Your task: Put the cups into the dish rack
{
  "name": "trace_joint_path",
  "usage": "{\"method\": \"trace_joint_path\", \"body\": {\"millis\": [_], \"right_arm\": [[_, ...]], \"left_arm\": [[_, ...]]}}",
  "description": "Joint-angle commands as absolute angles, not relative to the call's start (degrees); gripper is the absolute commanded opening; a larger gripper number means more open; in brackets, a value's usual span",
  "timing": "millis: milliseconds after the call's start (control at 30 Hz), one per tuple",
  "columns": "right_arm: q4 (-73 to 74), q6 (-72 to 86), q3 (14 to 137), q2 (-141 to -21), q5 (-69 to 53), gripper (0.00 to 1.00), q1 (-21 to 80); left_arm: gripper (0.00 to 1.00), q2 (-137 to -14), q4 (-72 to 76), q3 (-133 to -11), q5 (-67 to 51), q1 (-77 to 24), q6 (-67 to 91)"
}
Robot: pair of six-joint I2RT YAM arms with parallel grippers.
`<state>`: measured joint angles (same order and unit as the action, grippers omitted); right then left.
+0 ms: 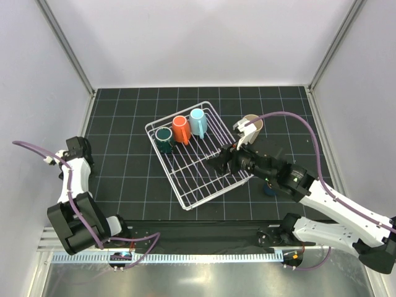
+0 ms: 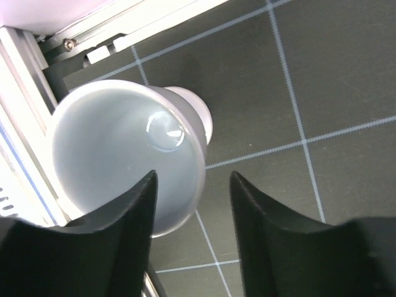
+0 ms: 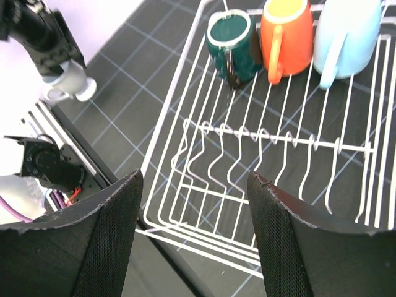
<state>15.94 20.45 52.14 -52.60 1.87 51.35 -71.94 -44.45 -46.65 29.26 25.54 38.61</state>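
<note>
The white wire dish rack (image 1: 164, 167) sits mid-table and holds three cups in its far corner: dark teal (image 1: 164, 139), orange (image 1: 180, 129) and light blue (image 1: 198, 122). A beige cup (image 1: 252, 125) lies just right of the rack. A navy cup (image 1: 270, 189) peeks out from under the right arm. My left gripper (image 2: 193, 176) is open at the mat's left edge. One of its fingers is over the mouth of a grey-white cup (image 2: 117, 154) and the other is outside its rim. My right gripper (image 3: 195, 176) hangs open and holds nothing above the rack's tines (image 3: 260, 139).
The metal frame rail (image 2: 25, 93) runs right beside the grey-white cup. The enclosure's white walls close in the black gridded mat (image 1: 124, 111) on three sides. The right arm's purple cable (image 1: 291, 116) arches over the mat's right side.
</note>
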Motion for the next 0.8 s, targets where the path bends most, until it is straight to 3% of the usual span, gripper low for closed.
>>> {"method": "trace_joint_path", "body": {"millis": [0,100,200,233,267,500,767], "right_arm": [[12.30,18.81,52.56,-50.54,4.21,0.69,51.24],[12.74,18.81,52.82,-50.80,4.39,0.69,51.24],[12.74,18.46,52.73,-49.75,4.13,0.70,51.24],[13.09,18.46,52.65,-49.49,4.57,0.70,51.24],[13.36,18.46,52.47,-48.96,5.18,0.70,51.15],[16.69,19.25,52.38,-47.55,5.63,0.70,51.15],[18.19,21.09,52.12,-46.67,5.54,0.69,51.24]], "left_arm": [[0.44,-71.20,-44.56,-47.55,31.55,26.10,40.43],[0.39,-69.88,-44.91,-47.46,30.50,26.10,40.25],[0.26,-68.91,-45.09,-47.02,27.26,26.10,40.95],[0.06,-68.56,-45.17,-46.85,26.38,26.02,41.22],[0.00,-68.03,-45.18,-46.50,24.54,26.10,41.74],[0.00,-63.55,-47.02,-46.84,14.87,24.70,45.34],[0.00,-53.90,-52.38,-53.87,8.71,16.62,50.36]]}}
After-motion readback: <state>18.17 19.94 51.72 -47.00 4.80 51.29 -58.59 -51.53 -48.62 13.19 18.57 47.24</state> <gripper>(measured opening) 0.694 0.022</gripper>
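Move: The grey cup stands upright with its far rim already between the left hand's parted fingers: its middle is about 4 cm back, 1 cm to the left and some 4 cm below. The rack's middle lies roughly 44 cm to that hand's right and 6 cm ahead, and the green mug in the rack about 30 cm right and 12 cm ahead, both slightly lower. From the idle right hand the grey cup is some 46 cm left, 5 cm back and 23 cm lower. The left hand stays almost in place while its half-open fingers shut, one inside and one outside, pinching the grey cup's far rim, then it carries the cup right towards the rack by about 8 cm, rising some 4 cm and edging forward, as the wrist tips about 20 degrees so that the fingertips swing forward and point more steeply down. The right hand, open and empty over the rack, shifts a couple of centimetres right and up. ##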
